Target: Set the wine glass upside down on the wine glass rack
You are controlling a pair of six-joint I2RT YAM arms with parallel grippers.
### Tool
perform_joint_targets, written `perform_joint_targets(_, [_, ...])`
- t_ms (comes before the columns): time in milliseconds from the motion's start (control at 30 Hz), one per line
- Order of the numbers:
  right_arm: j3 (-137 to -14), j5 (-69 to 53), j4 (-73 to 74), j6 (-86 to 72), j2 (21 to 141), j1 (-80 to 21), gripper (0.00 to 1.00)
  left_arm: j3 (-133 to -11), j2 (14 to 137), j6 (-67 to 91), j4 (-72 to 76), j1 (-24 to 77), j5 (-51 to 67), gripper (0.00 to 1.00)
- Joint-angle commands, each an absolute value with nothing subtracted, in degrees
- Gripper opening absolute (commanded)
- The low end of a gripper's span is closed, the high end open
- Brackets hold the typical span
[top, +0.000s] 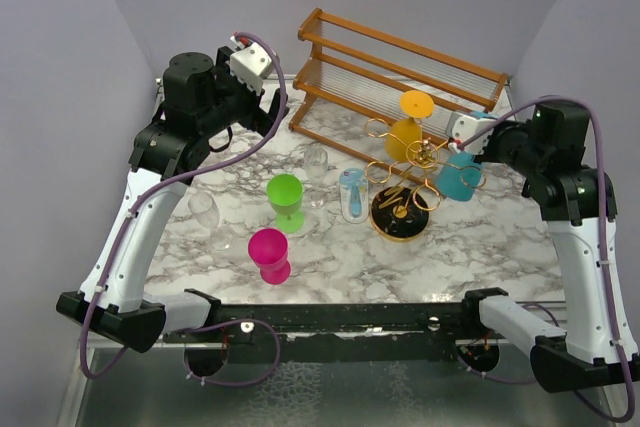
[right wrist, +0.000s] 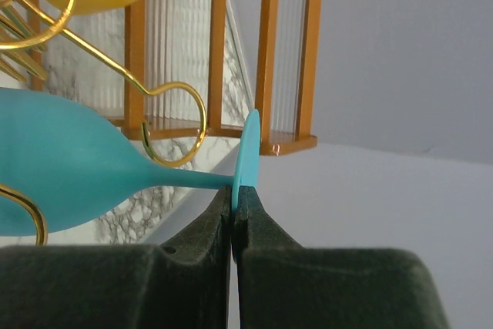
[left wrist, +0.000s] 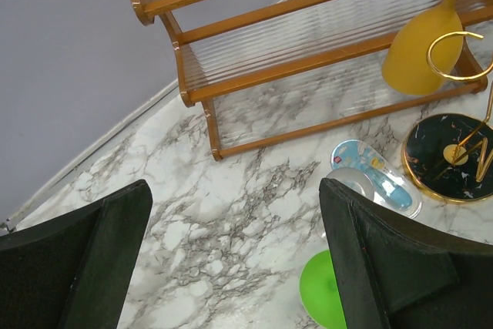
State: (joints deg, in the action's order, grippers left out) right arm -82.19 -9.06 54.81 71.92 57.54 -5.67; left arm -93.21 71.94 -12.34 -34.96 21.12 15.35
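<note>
My right gripper (top: 471, 151) is shut on the round foot (right wrist: 248, 152) of a teal wine glass (top: 458, 181). It holds the glass tilted at the right side of the gold wire rack (top: 404, 211). In the right wrist view (right wrist: 233, 207) the teal stem runs just under a curled gold loop (right wrist: 182, 124); I cannot tell whether it touches. A yellow wine glass (top: 405, 137) hangs upside down on the rack. My left gripper (top: 272, 112) is open and empty, high over the table's back left (left wrist: 235, 261).
A brown wooden slatted rack (top: 400, 72) stands behind the gold one. A green glass (top: 285, 197), a pink glass (top: 268, 252) and two clear glasses (top: 205, 212) stand on the marble table (top: 480, 247), and a flat clear pack with a blue item in it lies there.
</note>
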Motion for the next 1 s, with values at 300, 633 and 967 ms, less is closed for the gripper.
perform_joint_targets(300, [-82.6, -20.7, 59.7, 84.6, 59.7, -7.2, 0.01, -93.0, 71.6, -13.3, -33.5, 21.3, 16.4, 0.93])
perform_joint_targets(633, [-80.4, -20.2, 56.0, 84.3, 60.4, -7.5, 0.03, -93.0, 71.9, -13.6, -33.5, 21.3, 16.3, 0.93])
perform_joint_targets(967, [-77.6, -15.9, 51.8, 83.1, 60.4, -7.6, 0.04, -93.1, 72.3, -13.7, -33.6, 21.3, 16.4, 0.93])
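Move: The right gripper holds the upside-down blue wine glass by its foot. The gap it heads for, between the gold rack's right and near loops, lies about 4 cm left, 1 cm ahead and 4 cm below. The rack hub is some 11 cm left, 2 cm back and 5 cm below. The hanging yellow glass is about 12 cm left, 4 cm ahead and 10 cm below. From the left gripper, the gap is roughly 37 cm right, 2 cm ahead and 10 cm down. Carry the blue glass left about 4 cm with the right gripper, towards the gold rack's hub and in between the loops, turning some 10 degrees counter-clockwise and sinking slightly. Then stop going sideways and lower it mostly straight down, about 3 cm in all. Keep the fingers shut round the foot, with the squeeze easing near the end. ##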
